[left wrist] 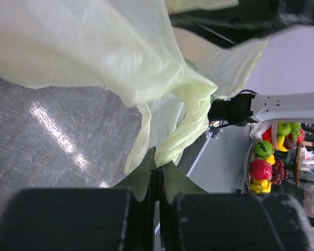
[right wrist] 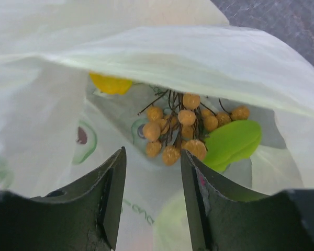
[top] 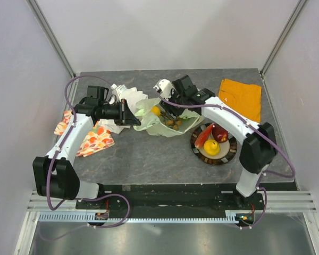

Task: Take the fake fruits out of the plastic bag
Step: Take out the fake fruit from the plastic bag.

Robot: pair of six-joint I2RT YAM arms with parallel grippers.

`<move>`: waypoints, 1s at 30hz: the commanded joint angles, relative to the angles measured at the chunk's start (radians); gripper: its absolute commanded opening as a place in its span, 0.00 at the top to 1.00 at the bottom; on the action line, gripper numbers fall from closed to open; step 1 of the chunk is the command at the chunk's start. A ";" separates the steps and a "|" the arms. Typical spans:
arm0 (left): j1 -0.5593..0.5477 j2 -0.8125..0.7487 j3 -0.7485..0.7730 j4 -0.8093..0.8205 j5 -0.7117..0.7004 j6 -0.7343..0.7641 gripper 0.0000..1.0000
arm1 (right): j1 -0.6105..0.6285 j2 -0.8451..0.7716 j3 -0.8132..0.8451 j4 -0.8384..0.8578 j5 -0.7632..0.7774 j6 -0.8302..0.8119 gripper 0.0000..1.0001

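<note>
The pale green plastic bag (top: 158, 123) lies mid-table with its mouth held up. My left gripper (top: 132, 114) is shut on the bag's edge, and in the left wrist view the film (left wrist: 120, 57) rises from the closed fingertips (left wrist: 159, 164). My right gripper (right wrist: 153, 157) is inside the bag mouth, open, with nothing between its fingers. Just beyond its tips lie a brown berry bunch (right wrist: 183, 130) with a green leaf (right wrist: 233, 144), and a yellow fruit (right wrist: 111, 83) farther in. On the plate (top: 231, 153) are a red slice (top: 203, 135), a red fruit (top: 219, 132) and a yellow fruit (top: 211, 147).
An orange cloth (top: 241, 98) lies at the back right. A fruit-printed cloth (top: 93, 139) sits under the left arm, with a white cloth (top: 125, 98) behind the left gripper. The plate is close to the right arm's elbow.
</note>
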 commanded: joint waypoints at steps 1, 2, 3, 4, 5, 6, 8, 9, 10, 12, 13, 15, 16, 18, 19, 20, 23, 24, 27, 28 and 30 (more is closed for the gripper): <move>-0.004 -0.060 -0.019 0.004 0.017 0.048 0.98 | -0.004 0.124 0.091 0.009 0.016 -0.018 0.47; -0.005 -0.065 -0.019 0.003 0.012 0.052 0.98 | -0.006 0.145 0.108 0.003 0.042 -0.018 0.48; -0.004 -0.070 -0.022 0.001 0.011 0.056 0.98 | -0.013 0.181 0.133 -0.005 0.051 -0.018 0.48; -0.004 -0.073 -0.022 -0.007 0.004 0.067 0.99 | -0.018 0.198 0.142 -0.006 0.061 -0.021 0.48; -0.004 -0.076 -0.022 -0.010 0.000 0.070 0.98 | -0.022 0.210 0.148 -0.007 0.087 -0.027 0.48; -0.004 -0.080 -0.027 -0.010 -0.005 0.075 0.98 | -0.032 0.230 0.153 -0.005 0.107 -0.032 0.48; -0.004 -0.079 -0.030 -0.014 -0.006 0.079 0.99 | -0.045 0.247 0.156 -0.006 0.153 -0.036 0.47; -0.004 -0.080 -0.033 -0.013 -0.006 0.081 0.98 | -0.052 0.248 0.154 -0.005 0.176 -0.035 0.47; -0.004 -0.079 -0.033 -0.013 -0.003 0.081 0.99 | -0.056 0.245 0.153 -0.005 0.185 -0.030 0.47; -0.004 -0.073 -0.031 -0.013 -0.003 0.081 0.98 | -0.073 0.245 0.153 -0.007 0.229 -0.001 0.49; -0.004 -0.068 -0.030 -0.011 -0.002 0.081 0.98 | -0.079 0.247 0.153 -0.008 0.243 0.011 0.49; -0.004 -0.057 -0.025 -0.008 0.000 0.078 0.98 | -0.098 0.251 0.148 -0.010 0.269 0.052 0.49; -0.004 -0.056 -0.024 -0.010 0.003 0.076 0.98 | -0.101 0.256 0.147 -0.010 0.283 0.066 0.48; -0.004 -0.048 -0.018 -0.008 0.007 0.072 0.98 | -0.107 0.277 0.147 -0.013 0.332 0.117 0.37; -0.004 -0.042 -0.014 -0.007 0.011 0.072 0.98 | -0.108 0.297 0.145 -0.017 0.340 0.131 0.32; -0.004 -0.039 -0.010 -0.008 0.009 0.070 0.98 | -0.111 0.308 0.150 -0.022 0.352 0.141 0.25; -0.004 -0.036 -0.004 -0.007 0.011 0.067 0.98 | -0.131 0.343 0.147 -0.036 0.364 0.183 0.21; -0.004 -0.036 -0.002 -0.007 0.008 0.065 0.98 | -0.138 0.354 0.147 -0.039 0.355 0.185 0.21; -0.004 -0.036 -0.004 -0.014 0.006 0.070 0.98 | -0.150 0.392 0.147 -0.056 0.326 0.188 0.19; -0.004 -0.036 -0.002 -0.016 0.006 0.072 0.99 | -0.153 0.408 0.142 -0.060 0.322 0.194 0.19; -0.004 -0.033 0.001 -0.024 0.000 0.075 0.98 | -0.156 0.420 0.142 -0.060 0.309 0.195 0.26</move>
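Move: The green fruit, half hidden low in the bag, lies about 14 cm below the right hand, roughly 6 cm ahead and 5 cm to its right. The brown berry bunch is straight below this hand by some 14 cm, and the yellow fruit, at the same depth, is about 6 cm ahead and 9 cm left. The plate stands about 21 cm right, 12 cm back and 16 cm below. From the left hand, which holds the bag's rim, the green fruit is about 15 cm ahead, 20 cm right and 17 cm below. The right hand dives about 13 cm into the bag towards the green fruit, going down and forward first, then swinging right at nearly level height and sinking again at the end, some 8 cm forward and 8 cm right in all. On the way the wrist turns about 25 degrees clockwise and its left side dips, and the half-open fingers spread wide late on, while the left hand keeps its pinch on the rim and stays nearly in place. ##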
